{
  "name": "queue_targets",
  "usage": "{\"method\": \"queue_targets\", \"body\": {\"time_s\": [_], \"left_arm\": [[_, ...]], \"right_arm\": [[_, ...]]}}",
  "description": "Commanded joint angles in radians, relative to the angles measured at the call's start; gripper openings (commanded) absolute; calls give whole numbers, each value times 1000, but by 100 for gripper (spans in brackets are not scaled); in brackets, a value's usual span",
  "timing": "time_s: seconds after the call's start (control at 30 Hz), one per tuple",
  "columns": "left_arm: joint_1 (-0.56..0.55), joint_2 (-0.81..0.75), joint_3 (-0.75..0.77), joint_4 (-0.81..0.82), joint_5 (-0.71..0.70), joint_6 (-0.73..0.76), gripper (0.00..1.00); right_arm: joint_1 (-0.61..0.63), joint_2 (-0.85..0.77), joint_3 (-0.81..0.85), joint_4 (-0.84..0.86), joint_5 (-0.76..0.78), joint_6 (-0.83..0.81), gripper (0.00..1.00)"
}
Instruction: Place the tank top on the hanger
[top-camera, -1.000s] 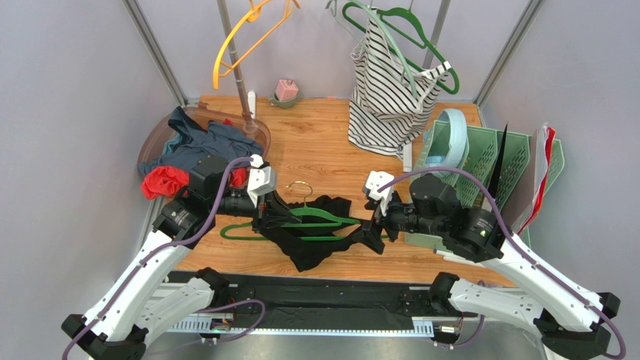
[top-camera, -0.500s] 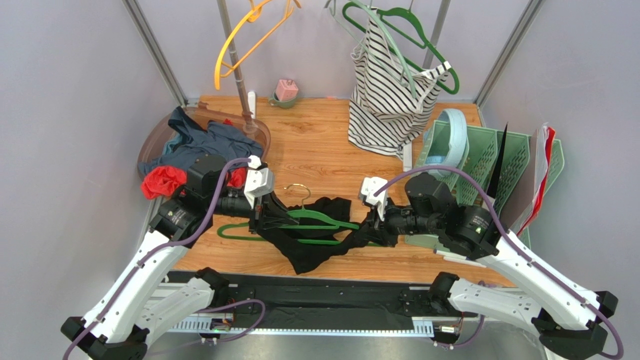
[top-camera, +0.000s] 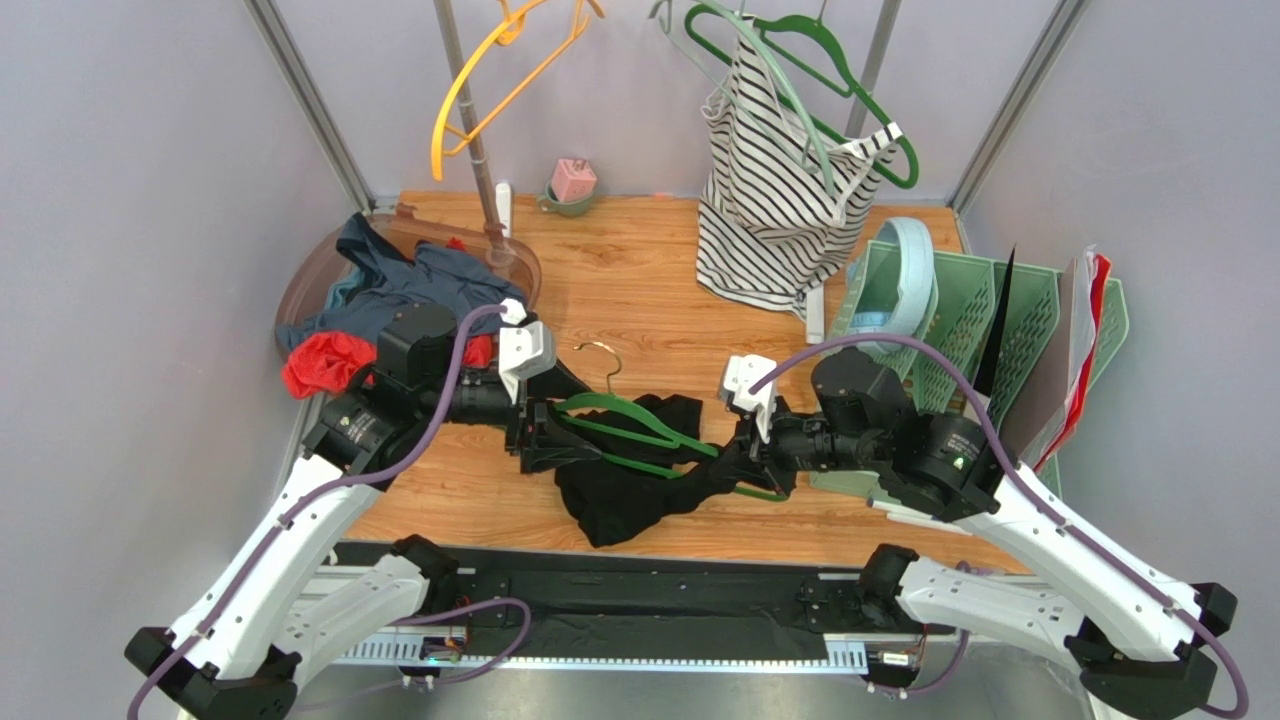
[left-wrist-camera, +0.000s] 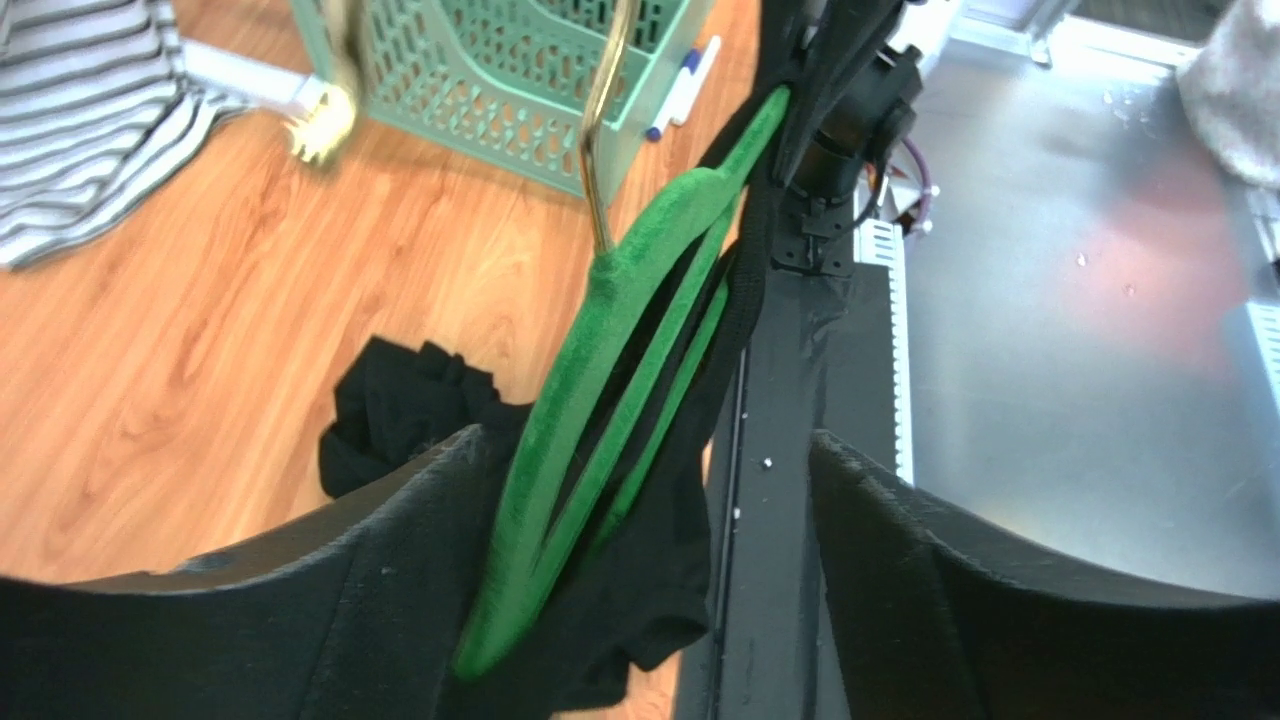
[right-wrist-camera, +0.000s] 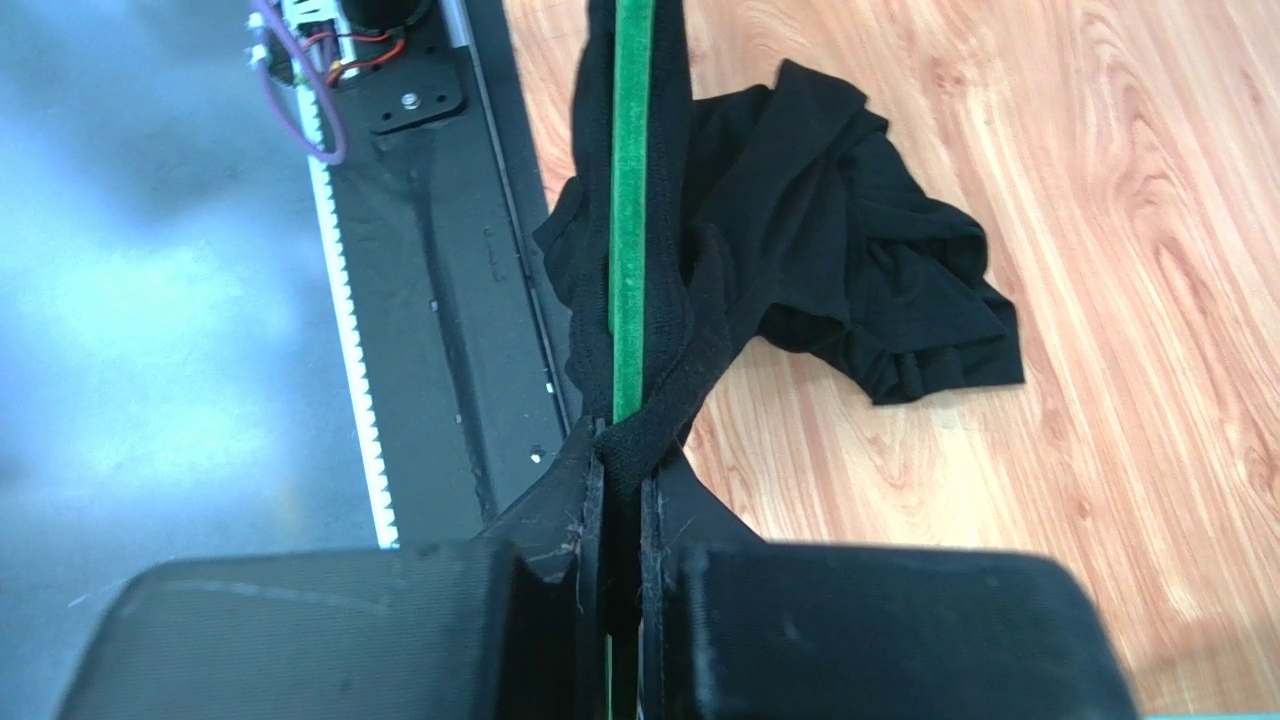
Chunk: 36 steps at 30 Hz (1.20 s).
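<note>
The dark green hanger (top-camera: 624, 428) lies tilted over the table's front, with the black tank top (top-camera: 631, 492) bunched under and around it. My left gripper (top-camera: 535, 432) is open at the hanger's left end; in the left wrist view its fingers (left-wrist-camera: 301, 600) stand wide apart with the hanger (left-wrist-camera: 601, 375) and tank top (left-wrist-camera: 406, 428) loose between them. My right gripper (top-camera: 751, 458) is shut at the hanger's right end. In the right wrist view the gripper (right-wrist-camera: 621, 465) pinches a tank top (right-wrist-camera: 842, 270) strap together with the hanger (right-wrist-camera: 628, 195) arm.
A striped top (top-camera: 781, 165) hangs on a green hanger at the back, beside a yellow-orange hanger (top-camera: 496, 75) on a pole (top-camera: 473, 135). A brown basin (top-camera: 308, 270) of blue-grey and red clothes sits left. Mint racks (top-camera: 977, 315) stand right. A pink block in a grey-green cup (top-camera: 571, 183) is far back.
My left gripper opened and let go of the hanger's left end. My right gripper moved in and shut on the strap and hanger end. The hanger tilted.
</note>
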Motion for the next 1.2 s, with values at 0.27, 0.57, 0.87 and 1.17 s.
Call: {"method": "queue_targets", "body": {"time_s": [0.27, 0.57, 0.87, 1.17], "left_arm": [[2, -65, 10, 83, -456, -48, 99], [3, -150, -27, 112, -851, -86, 99], [5, -162, -42, 112, -928, -103, 99], [5, -181, -56, 115, -965, -99, 99]], "right_arm": [[-7, 12, 14, 24, 269, 86, 0], [-58, 71, 158, -47, 562, 177, 0], [-170, 269, 486, -58, 611, 195, 0], [-277, 528, 843, -90, 575, 174, 0]]}}
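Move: My right hand pinches the hanger's right shoulder and a tank top strap. The striped top on the rack is roughly 32 cm ahead, 9 cm to the right and 10 cm higher; the green basket is some 28 cm right, 12 cm ahead and 12 cm below. From my left hand, already loosened, the hanger's middle is about 4 cm right and 2 cm ahead at its height, and the clothes bin about 24 cm left, 17 cm ahead, 14 cm below. With my right fingers still shut on the hanger and tank top, I carry them forward towards the striped top, dipping slightly at first and then lifting: about 18 cm forward and 12 cm up, swinging that hand some 50 degrees clockwise. My left fingers open fully and back away, forward and left towards the bin by about 10 cm each, turning about 50 degrees counter-clockwise. ##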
